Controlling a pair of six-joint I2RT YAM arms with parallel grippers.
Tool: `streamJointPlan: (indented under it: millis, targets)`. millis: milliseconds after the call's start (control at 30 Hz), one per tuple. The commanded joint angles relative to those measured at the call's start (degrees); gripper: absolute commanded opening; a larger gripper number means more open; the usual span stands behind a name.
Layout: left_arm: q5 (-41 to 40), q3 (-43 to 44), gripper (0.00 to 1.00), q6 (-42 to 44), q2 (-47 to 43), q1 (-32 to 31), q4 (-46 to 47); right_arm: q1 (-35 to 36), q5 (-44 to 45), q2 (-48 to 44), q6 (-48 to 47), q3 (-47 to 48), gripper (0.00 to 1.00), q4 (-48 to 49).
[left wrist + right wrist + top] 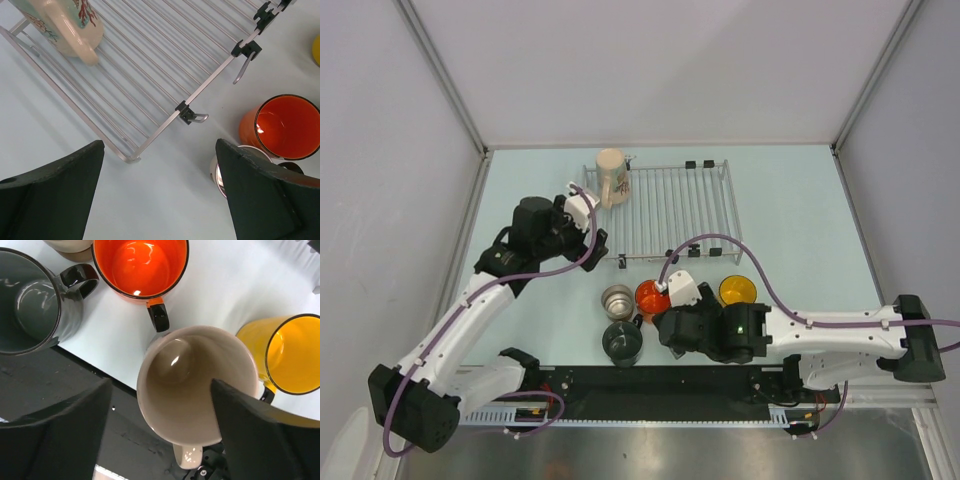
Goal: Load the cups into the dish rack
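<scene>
The dish rack (670, 205) lies at the far middle of the table, and one cream cup (612, 177) with a printed picture stands in its far left corner. My left gripper (592, 232) hangs open over bare table by the rack's near left corner (131, 158), holding nothing. In front of the rack stand a steel cup (617, 298), an orange cup (652, 296), a yellow cup (738, 290) and a dark grey cup (622, 342). My right gripper (161, 385) is open over a second cream cup (197, 385): one finger (260, 435) overlaps its rim, the other (55, 435) stands clear of it.
The arms' black base rail (660, 385) runs along the near edge, close in front of the dark grey cup and the cream cup. The rack's black clips (186, 111) and wire hooks stick out on its near side. Grey walls enclose the table.
</scene>
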Motion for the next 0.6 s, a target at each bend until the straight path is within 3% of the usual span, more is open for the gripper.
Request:
streamJointPlan:
  millis: [0, 33, 67, 133, 167, 233, 500, 567]
  targets:
    - [-1.01, -0.44, 0.98, -0.42, -2.88, -0.60, 1.66, -0.22, 1.27, 1.61, 0.28, -1.15, 0.78, 3.78]
    - [-1.01, -0.52, 0.98, -0.42, -3.06, -0.68, 1.57, -0.66, 1.01, 1.78, 0.19, -1.24, 0.75, 4.66]
    - [-1.09, -0.61, 0.98, -0.60, -3.59, -0.68, 1.48, -1.01, 0.66, 1.96, -0.16, -1.68, 0.64, 5.19]
    - [-1.27, -0.61, 0.98, -0.60, -4.03, -0.77, 1.39, -1.80, -0.39, 1.87, -0.43, -3.00, 0.55, 7.03]
    - [-1.45, -0.61, 0.98, -0.60, -4.47, -0.77, 1.22, -2.07, -0.75, 1.61, -0.69, -3.44, 0.44, 7.82]
    - [-1.71, -0.61, 0.98, -0.77, -4.91, -0.77, 1.13, -2.51, -1.36, 1.35, -0.69, -4.75, 0.35, 9.14]
    - [-1.45, 0.09, 0.98, -1.39, -6.93, -0.86, -0.10, -4.53, -3.30, 1.43, -0.69, -8.27, 0.33, 11.87]
    - [-1.10, 0.35, 0.98, -1.48, -7.28, -0.95, -0.36, -4.80, -3.92, 1.26, -0.78, -8.89, 0.24, 11.96]
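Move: The beige mug is nearly under my right hand, its middle about 3 cm to the right, 2 cm ahead and 8 cm lower, mouth up. The orange cup stands some 8 cm ahead and 6 cm left of that hand, the yellow mug about 8 cm ahead and 10 cm right, the dark mug roughly level and 12 cm left. From my left hand the beige mug lies about 17 cm back, 19 cm right and 14 cm below. I sink my open right hand about 4 cm onto the left side of the beige mug's rim, easing slightly forward and left, and bring the fingers from nearly wide to about a third open, one inside the mouth and one outside, to pinch its wall. Meanwhile my left hand, empty and open, rises a good 2 cm and backs off slightly from the rack. ##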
